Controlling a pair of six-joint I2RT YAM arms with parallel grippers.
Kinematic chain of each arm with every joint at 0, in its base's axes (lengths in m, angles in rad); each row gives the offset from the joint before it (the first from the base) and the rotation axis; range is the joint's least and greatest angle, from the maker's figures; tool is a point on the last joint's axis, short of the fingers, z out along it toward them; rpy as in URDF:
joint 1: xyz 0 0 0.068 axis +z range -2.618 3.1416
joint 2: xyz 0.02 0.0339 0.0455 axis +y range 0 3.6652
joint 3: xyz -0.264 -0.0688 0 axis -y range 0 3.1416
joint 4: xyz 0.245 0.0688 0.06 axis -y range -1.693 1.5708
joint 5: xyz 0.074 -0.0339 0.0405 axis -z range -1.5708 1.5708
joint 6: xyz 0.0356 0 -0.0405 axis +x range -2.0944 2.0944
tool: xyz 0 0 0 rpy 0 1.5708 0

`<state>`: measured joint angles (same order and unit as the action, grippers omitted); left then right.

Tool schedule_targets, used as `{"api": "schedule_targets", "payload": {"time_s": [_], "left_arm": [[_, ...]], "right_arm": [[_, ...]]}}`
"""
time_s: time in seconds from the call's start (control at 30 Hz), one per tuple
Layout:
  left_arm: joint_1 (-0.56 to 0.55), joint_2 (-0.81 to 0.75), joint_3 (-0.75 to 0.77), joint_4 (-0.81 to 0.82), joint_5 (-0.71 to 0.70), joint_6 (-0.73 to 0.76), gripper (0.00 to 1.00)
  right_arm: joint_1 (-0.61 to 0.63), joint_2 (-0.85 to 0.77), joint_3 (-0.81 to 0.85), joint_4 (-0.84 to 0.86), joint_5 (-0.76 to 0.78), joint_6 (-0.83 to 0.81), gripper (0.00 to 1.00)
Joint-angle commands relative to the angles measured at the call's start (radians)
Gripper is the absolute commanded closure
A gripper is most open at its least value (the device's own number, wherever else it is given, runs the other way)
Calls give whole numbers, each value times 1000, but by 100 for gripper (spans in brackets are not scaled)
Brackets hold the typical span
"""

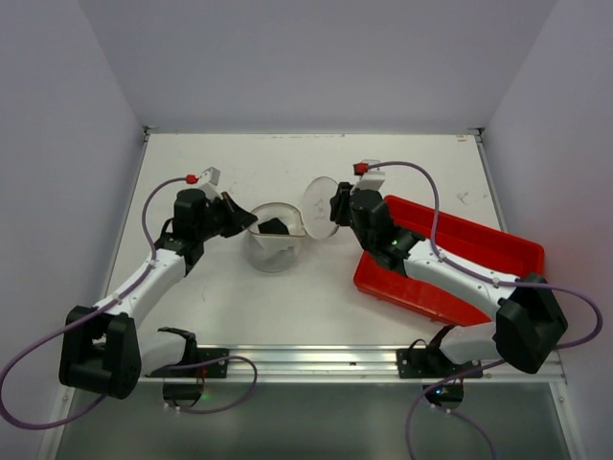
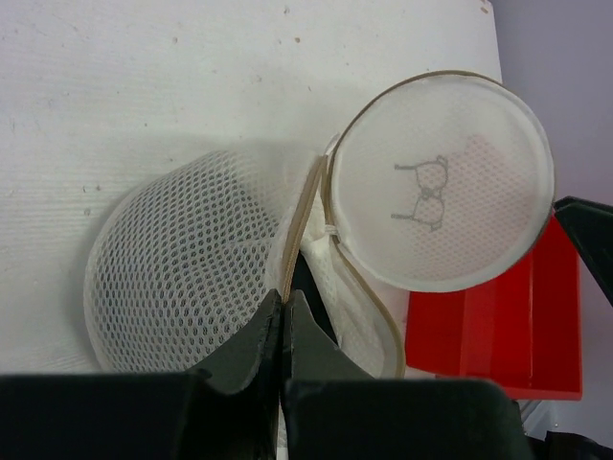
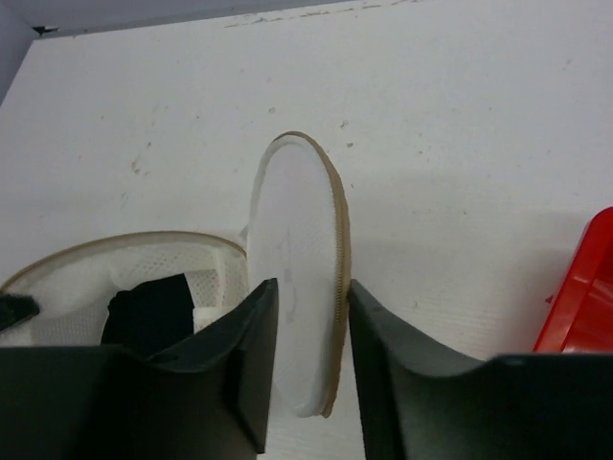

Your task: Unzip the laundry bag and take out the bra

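Note:
The laundry bag (image 1: pixel 273 251) lies unzipped in mid-table, its mesh bowl half (image 2: pixel 177 273) on the table and its round lid half (image 1: pixel 319 205) standing up on edge. A black bra (image 1: pixel 275 227) sits inside the bowl and shows as a dark bundle (image 3: pixel 148 311) in the right wrist view. My left gripper (image 2: pixel 285 295) is shut on the tan zipper rim of the bowl. My right gripper (image 3: pixel 312 284) straddles the upright lid (image 3: pixel 297 259), its jaws apart, with a gap on the left side and the zipper edge against the right finger (image 3: pixel 383 345).
A red tray (image 1: pixel 469 240) lies at the right under the right arm, close beside the lid (image 2: pixel 445 182). Grey walls close in the table on three sides.

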<state>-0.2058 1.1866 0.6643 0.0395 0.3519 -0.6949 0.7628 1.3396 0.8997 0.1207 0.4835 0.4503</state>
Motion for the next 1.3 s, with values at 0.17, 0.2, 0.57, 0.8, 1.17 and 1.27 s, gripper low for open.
{"api": "schedule_targets", "payload": {"time_s": [0.17, 0.2, 0.57, 0.8, 1.17, 1.27], "left_arm": [[-17, 2, -43, 82, 27, 23, 100], [-17, -1, -49, 82, 25, 29, 100], [-17, -21, -103, 128, 4, 52, 100], [-17, -25, -130, 138, -21, 51, 100], [-17, -38, -124, 88, -106, 54, 100], [-17, -38, -126, 88, -116, 55, 100]], "right_arm": [[-8, -83, 21, -118, -101, 48, 46], [-7, -106, 19, -118, -146, 42, 46], [13, 252, 362, -257, -582, -117, 47], [30, 463, 502, -312, -686, -165, 51], [121, 475, 447, -412, -605, -206, 46], [122, 487, 461, -395, -589, -203, 37]]}}
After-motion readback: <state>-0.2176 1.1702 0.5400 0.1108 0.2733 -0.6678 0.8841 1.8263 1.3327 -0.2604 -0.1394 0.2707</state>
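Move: The black bra lies in the open laundry bag, about 17 cm left of the right hand, 5 cm back and 14 cm below. The bag's lid stands right by these fingers, its middle some 4 cm left, 1 cm ahead and 3 cm lower; the red box's middle is about 27 cm right, 10 cm back and 18 cm down. From the left hand, already pinching the bag's rim, the bra is about 5 cm right, 1 cm back and 6 cm below. Right hand opens wider, swinging 15 cm left and down towards bra; left lowers its pinched rim 4 cm. ##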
